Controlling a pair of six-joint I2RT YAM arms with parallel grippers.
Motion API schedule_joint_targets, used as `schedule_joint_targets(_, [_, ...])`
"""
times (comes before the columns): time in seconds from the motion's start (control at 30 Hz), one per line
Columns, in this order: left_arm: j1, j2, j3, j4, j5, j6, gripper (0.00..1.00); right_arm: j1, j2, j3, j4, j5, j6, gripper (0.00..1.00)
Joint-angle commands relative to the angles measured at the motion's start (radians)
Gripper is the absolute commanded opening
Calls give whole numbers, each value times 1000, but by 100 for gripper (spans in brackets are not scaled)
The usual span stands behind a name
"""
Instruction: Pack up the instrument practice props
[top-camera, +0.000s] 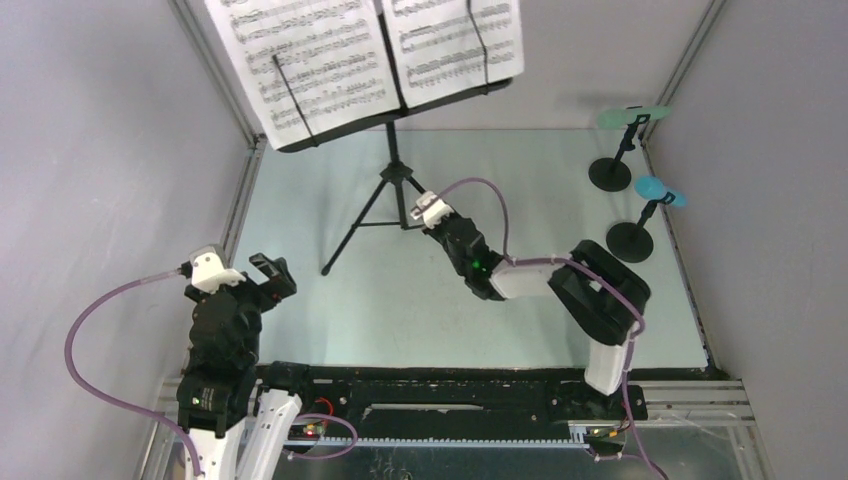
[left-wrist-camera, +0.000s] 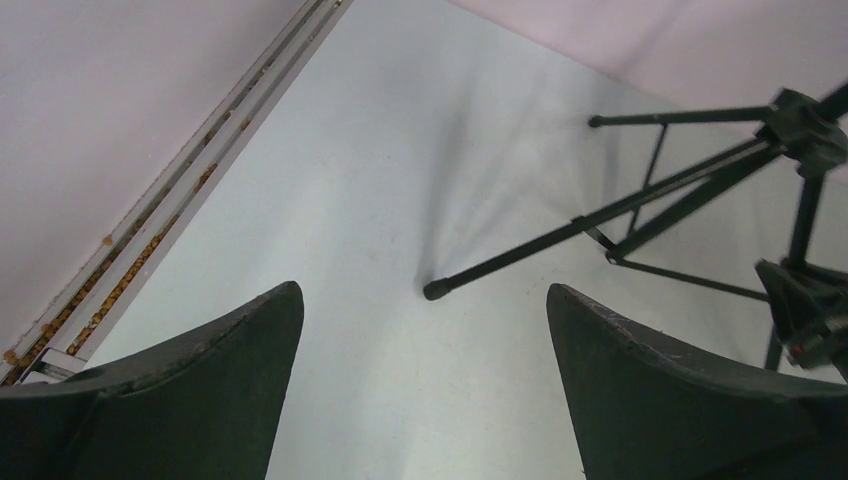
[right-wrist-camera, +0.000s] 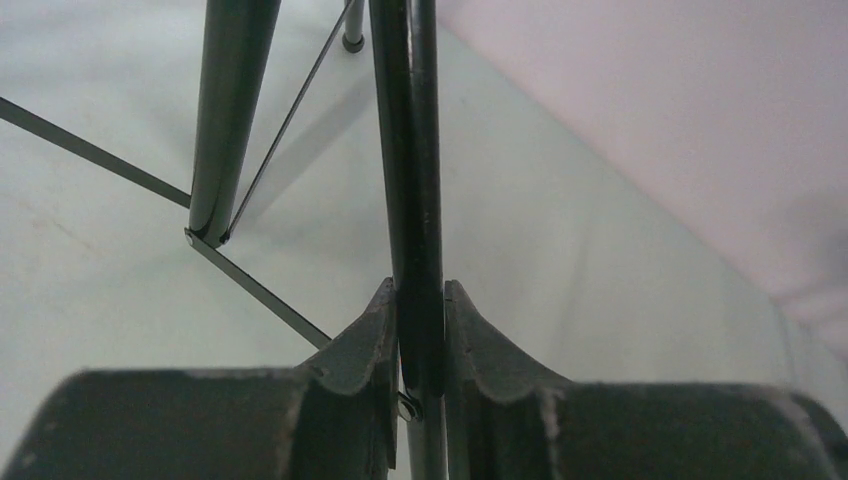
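The black tripod music rack (top-camera: 392, 150) stands at the back, its desk covered by white sheet-music pages (top-camera: 310, 60). My right gripper (top-camera: 420, 212) is shut on the tripod's right leg; the wrist view shows that thin black leg (right-wrist-camera: 415, 150) clamped between the jaws of the right gripper (right-wrist-camera: 420, 290). My left gripper (top-camera: 272, 275) hangs open to the left, empty. In its wrist view the left gripper (left-wrist-camera: 422, 292) has wide-apart jaws, and the foot of another tripod leg (left-wrist-camera: 560, 235) lies just beyond them. The mint-green microphone (top-camera: 630, 117) and the blue microphone (top-camera: 655, 190) sit in their round-based holders (top-camera: 610, 173) at right.
Grey walls close in on the left, back and right of the pale table (top-camera: 300, 330). A metal rail (left-wrist-camera: 180, 195) runs along the left edge. The second mic holder's base (top-camera: 630, 241) stands close to my right arm's elbow (top-camera: 600, 290).
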Motion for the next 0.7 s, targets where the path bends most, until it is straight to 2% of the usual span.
schedule_joint_targets(0.0, [8,13,-15,29,23,22,100,-12,-133,-211,-8,260,188,0])
schedule_joint_targets(0.13, [7,12,-16,29,33,21,99,-10,-250,-382,30,275,220,0])
schedule_joint_targets(0.2, [8,11,-16,29,36,21,99,0,-314,-449,50,216,219,0])
schedule_joint_targets(0.33, [8,9,-13,30,37,21,100,-8,-392,-458,-77,167,300,0])
schedule_joint_targets(0.47, [7,-6,-17,30,36,21,100,-9,-399,-457,-94,132,288,1])
schedule_joint_targets(0.5, [8,-13,-17,30,35,22,100,-6,-402,-457,-100,138,291,18])
schedule_joint_targets(0.57, [7,-22,-19,33,33,21,100,1,-420,-456,-120,176,321,57])
schedule_joint_targets(0.6, [7,-24,-20,33,32,23,100,4,-430,-456,-131,193,338,64])
schedule_joint_targets(0.67, [8,-23,-19,33,33,24,100,3,-482,-457,-178,189,365,70])
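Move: I already have the music stand's near right leg pinched in my right fingers. The open mid-table spot I am bringing it to is about 8 cm back, 10 cm to the right and some 10 cm below. The stand's hub is roughly 5 cm ahead, 4 cm left and 8 cm up; its left foot is 19 cm left, 3 cm back, 10 cm down. The blue-topped stand's base is about 45 cm right, 5 cm ahead, 10 cm down. From my left hand the spot is some 16 cm ahead, 41 cm right and 23 cm down. Keeping the leg pinched, my right hand drags the music stand about 10 cm to the right and 7 or 8 cm back over the table, turning it slightly clockwise. I slow to a near stop once it is in the open middle. Then my fingers spread wide and let go of the leg while the hand sinks about a centimetre and tips slightly down. ##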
